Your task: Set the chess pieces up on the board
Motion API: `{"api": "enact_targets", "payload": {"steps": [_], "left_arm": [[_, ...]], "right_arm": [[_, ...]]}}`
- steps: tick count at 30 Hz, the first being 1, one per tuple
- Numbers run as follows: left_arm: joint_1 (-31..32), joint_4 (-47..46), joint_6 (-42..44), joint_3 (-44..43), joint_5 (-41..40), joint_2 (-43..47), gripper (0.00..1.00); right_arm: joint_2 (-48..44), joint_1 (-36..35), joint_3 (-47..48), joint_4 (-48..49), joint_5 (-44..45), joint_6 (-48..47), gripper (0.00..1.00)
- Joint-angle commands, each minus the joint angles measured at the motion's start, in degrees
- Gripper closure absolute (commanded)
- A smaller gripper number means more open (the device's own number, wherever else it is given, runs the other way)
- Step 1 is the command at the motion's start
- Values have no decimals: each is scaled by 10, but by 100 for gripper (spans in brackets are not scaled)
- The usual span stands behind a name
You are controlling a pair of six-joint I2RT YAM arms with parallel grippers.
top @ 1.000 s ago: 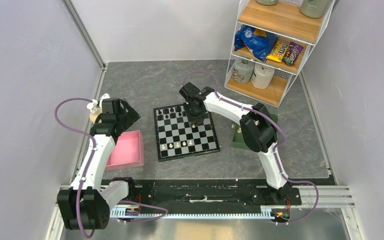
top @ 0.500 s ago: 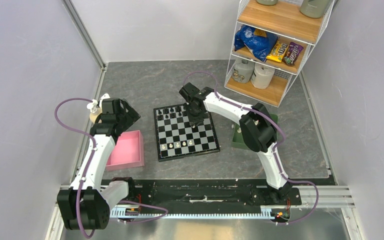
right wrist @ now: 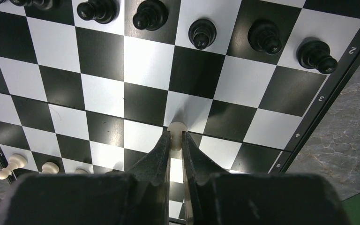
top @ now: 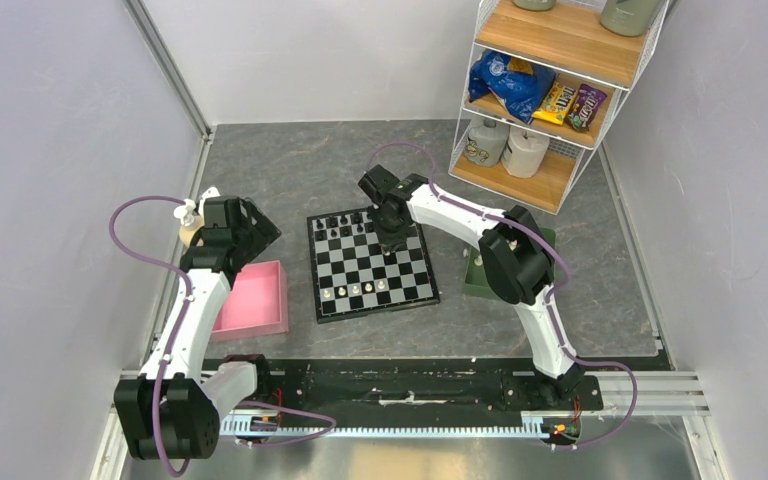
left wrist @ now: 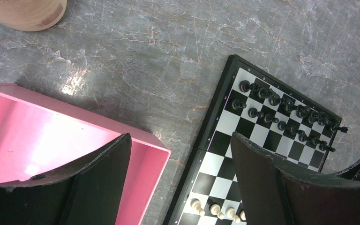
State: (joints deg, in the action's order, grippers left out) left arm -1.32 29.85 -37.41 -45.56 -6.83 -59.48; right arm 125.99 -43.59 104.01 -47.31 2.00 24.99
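The board (top: 401, 276) lies in the middle of the table. Black chess pieces (top: 344, 226) fill its far rows, and a few white ones (top: 356, 289) stand in a near row. My right gripper (top: 391, 246) hangs over the board's right half. In the right wrist view, the gripper (right wrist: 176, 137) is shut on a cream-white chess piece (right wrist: 176, 127), above the board (right wrist: 243, 89) and short of the black pawns (right wrist: 202, 33). My left gripper (left wrist: 180, 138) is open and holds nothing, poised between the pink tray (left wrist: 51, 136) and the board's left edge (left wrist: 215, 126).
The pink tray (top: 255, 300) sits left of the board and a green tray (top: 480, 277) sits to its right. A wire shelf (top: 550, 90) with snacks and jars stands at the back right. A tan cylinder (top: 192, 228) stands by the left wall.
The right jaws have closed onto the white piece. Neither arm has visibly moved.
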Motion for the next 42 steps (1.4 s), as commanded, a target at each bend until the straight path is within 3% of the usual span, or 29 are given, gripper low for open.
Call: {"api": "enact_targets", "payload": {"steps": [1, 16, 42], "left_arm": [[-3, -19, 4, -3, 9, 3, 15], [-3, -28, 0, 0, 15, 2, 15], [-2, -28, 0, 1, 19, 3, 16]], "right_arm": [[-17, 3, -2, 4, 7, -2, 86], [-119, -38, -149, 19, -15, 23, 87], [-132, -67, -186, 20, 9, 42, 87]]}}
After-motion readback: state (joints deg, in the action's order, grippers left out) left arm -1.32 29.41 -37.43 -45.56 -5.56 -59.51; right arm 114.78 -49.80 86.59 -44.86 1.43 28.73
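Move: The right hand already has a white pawn between its fingertips mid-board; the empty dark square it is taken to lies about 8 cm back and 1 cm to the right, some 2 cm below. The end pawn of the white row stands 9 cm back and 2 cm left, the next pawn 9 back and 5 left; a black pawn stands 7 cm ahead, 1 left. From the idle left hand, that square is roughly 27 cm right, 4 back and 12 below. Keeping the white pawn pinched low against the board, the right hand draws it back about 8 cm at an almost constant height, first slanting off to the right by some 2.5 cm, then curving back left towards the open end of the white row. It slows beside the end pawn and creeps the last few millimetres back, the fingers still shut on the pawn and pointing steeply down, with only a slight wrist turn of about 5 degrees. ##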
